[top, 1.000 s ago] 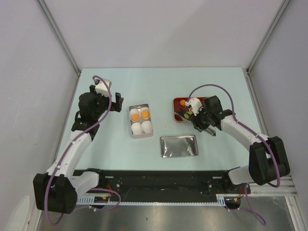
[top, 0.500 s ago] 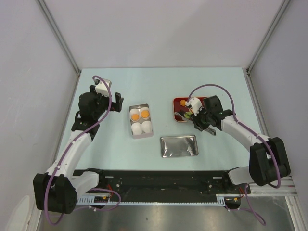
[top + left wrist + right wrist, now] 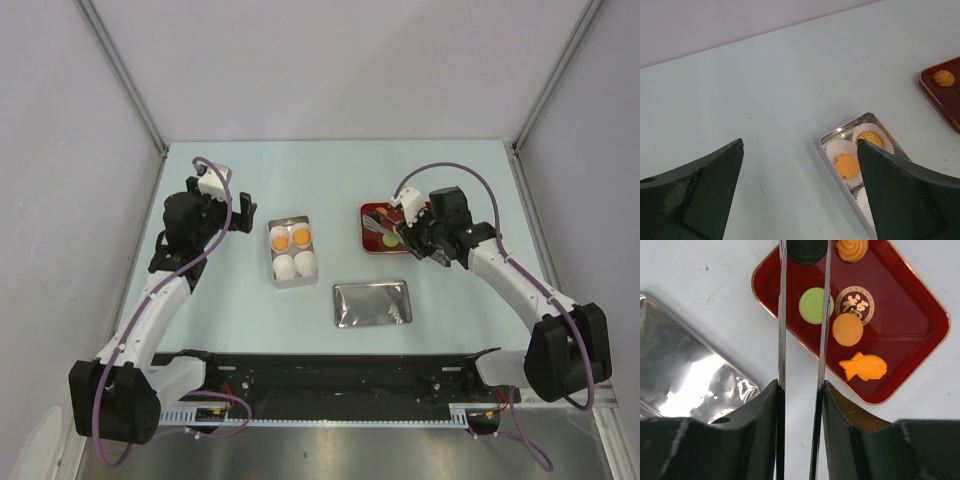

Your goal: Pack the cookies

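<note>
In the right wrist view the cookies lie on a red tray (image 3: 910, 330): a green round one (image 3: 815, 305), an orange round one (image 3: 847, 330), an orange fish (image 3: 863, 367) and an orange swirl (image 3: 851, 249). My right gripper (image 3: 804, 255) carries two long metal blades, which are shut on a black cookie (image 3: 807, 249) over the tray's left edge. A silver tin (image 3: 293, 250) holds white paper cups; two of the cups hold an orange flower cookie (image 3: 847, 166) and a round orange cookie (image 3: 867, 139). My left gripper (image 3: 800, 190) hangs wide open, left of the tin.
The tin's shiny lid (image 3: 372, 303) lies flat on the pale table, near-left of the red tray (image 3: 372, 216). Grey walls close the table on three sides. The right arm (image 3: 500, 270) reaches in from the right.
The right gripper's blades have narrowed onto the black cookie, and the right wrist has risen over the red tray. The left arm has stayed still.
</note>
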Motion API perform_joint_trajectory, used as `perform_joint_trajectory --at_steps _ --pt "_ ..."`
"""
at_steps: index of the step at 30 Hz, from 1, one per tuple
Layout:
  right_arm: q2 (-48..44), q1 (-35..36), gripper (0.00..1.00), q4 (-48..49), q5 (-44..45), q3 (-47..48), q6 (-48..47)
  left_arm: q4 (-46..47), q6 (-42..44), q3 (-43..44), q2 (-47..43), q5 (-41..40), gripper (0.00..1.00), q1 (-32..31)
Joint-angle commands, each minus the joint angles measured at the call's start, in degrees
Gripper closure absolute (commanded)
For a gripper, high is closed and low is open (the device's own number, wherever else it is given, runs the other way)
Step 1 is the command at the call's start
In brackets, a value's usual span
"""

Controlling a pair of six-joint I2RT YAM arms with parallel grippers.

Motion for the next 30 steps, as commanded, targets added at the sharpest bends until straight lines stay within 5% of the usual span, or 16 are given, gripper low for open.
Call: perform_joint_trajectory --at_steps 1,30 --pt "-3.02 -0.04 0.71 -0.23 -0.56 4.62 0.92 1.06 0.42 0.55 0.02 1.37 0.00 -0.25" --pt "5.50 26.59 0.69 -0.15 -0.91 13.85 2.15 0.97 0.59 0.73 0.90 0.49 0.00 -0.25"
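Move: The right hand holds the tongs with the black cookie already off the tray. The near-right empty paper cup in the box lies about 27 cm to its left, some 2 cm back and 12 cm below. Beyond this cup, 7 cm farther out, sits the dotted round cookie; the flower cookie is 31 cm left and 4 cm ahead of the hand. The red tray's middle is 7 cm ahead, the metal lid 12 cm back and 8 cm left. From the left hand, that cup lies 18 cm right, 8 cm back. Still pinching the black cookie in the tongs' tips, the right hand first climbs about 5 cm clear of the red tray, then sweeps left some 15 cm and back about 6 cm towards the box, passing beyond the metal lid and turning roughly 25 degrees counter-clockwise. The fingers keep their hold on the tongs. ##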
